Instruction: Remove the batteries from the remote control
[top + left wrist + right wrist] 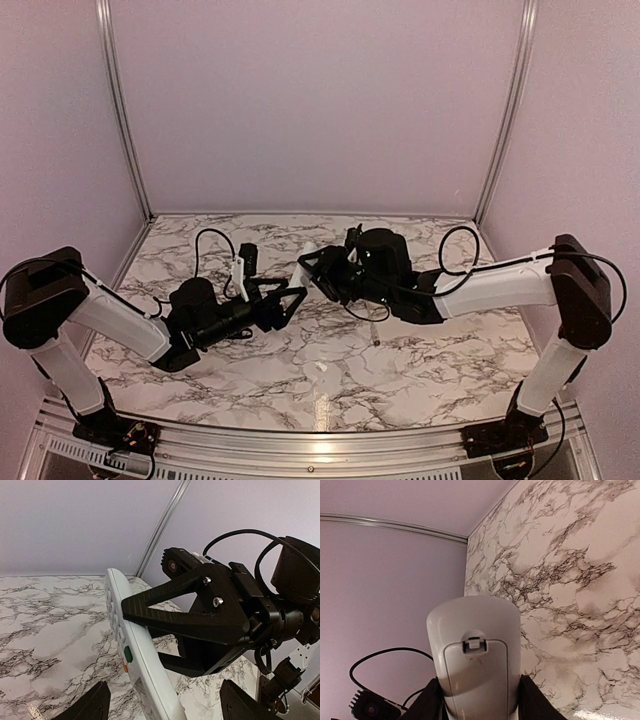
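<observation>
My right gripper [312,268] is shut on the remote control [307,258] and holds it up off the marble table. In the right wrist view the remote control [475,630] shows its back, with the battery cover [476,680] closed and latched between the black fingers [434,702]. The batteries are hidden. In the left wrist view the remote control [131,645] runs diagonally, button face to the left, with the right gripper's fingers [165,607] clamped across it. My left gripper [165,705] is open, one finger on each side of the remote's near end without touching it.
A tiny white fragment [322,368] lies on the marble table [420,360] in front of the grippers. Pale walls and aluminium corner posts [505,110] enclose the back and sides. Both arms meet over the middle of the table.
</observation>
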Motion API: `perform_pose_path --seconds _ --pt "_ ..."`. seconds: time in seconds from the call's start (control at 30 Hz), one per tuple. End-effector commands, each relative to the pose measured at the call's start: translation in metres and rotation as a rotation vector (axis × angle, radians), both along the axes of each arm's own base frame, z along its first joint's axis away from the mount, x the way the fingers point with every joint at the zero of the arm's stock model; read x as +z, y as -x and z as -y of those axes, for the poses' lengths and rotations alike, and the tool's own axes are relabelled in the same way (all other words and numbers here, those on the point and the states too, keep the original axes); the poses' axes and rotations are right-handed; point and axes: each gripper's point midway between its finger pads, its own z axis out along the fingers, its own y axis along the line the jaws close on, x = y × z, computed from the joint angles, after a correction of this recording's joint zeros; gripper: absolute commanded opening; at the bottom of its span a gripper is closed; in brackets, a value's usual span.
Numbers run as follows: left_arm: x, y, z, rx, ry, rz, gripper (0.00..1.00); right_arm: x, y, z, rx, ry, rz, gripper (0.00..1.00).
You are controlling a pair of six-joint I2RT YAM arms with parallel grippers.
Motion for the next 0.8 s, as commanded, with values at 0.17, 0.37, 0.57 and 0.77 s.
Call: perform_pose_path --seconds 0.17,0.37,0.57,0.77 --pt "-0.009 -0.020 -0.001 0.163 -0.050 0.024 0.71 0.025 0.006 -0.019 0.039 -0.086 0.024 0.12" --pt "-0.012 -0.019 0.001 0.204 -0.064 0.033 0.67 0.026 0.008 -0.022 0.038 -0.091 0.024 0.12" --pt "-0.012 -0.017 0.004 0.221 -0.075 0.050 0.57 0.026 0.010 -0.025 0.049 -0.109 0.018 0.12" --pt "-0.012 -0.016 0.005 0.236 -0.083 0.061 0.49 0.023 0.010 -0.028 0.052 -0.123 0.011 0.12"
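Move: The remote control, held out in my right fingers, has its middle some 6 cm ahead of my left hand, 2 cm to its right and 3 cm higher; its near end already hangs between the open left fingers. From my right hand that middle is only about 1 cm back, 1 cm left and 1 cm below. A thin stick lies on the table roughly 16 cm right of my left hand, level with it and some 18 cm down. I narrow my left fingers from wide to about half open on either side of the remote's near end, easing that hand forward about 1.5 cm, then down by nearly as much, while it swings some 10 degrees counter-clockwise. My right hand keeps its grip and brings the remote about 1.5 cm left and slightly back, towards the left fingers. ##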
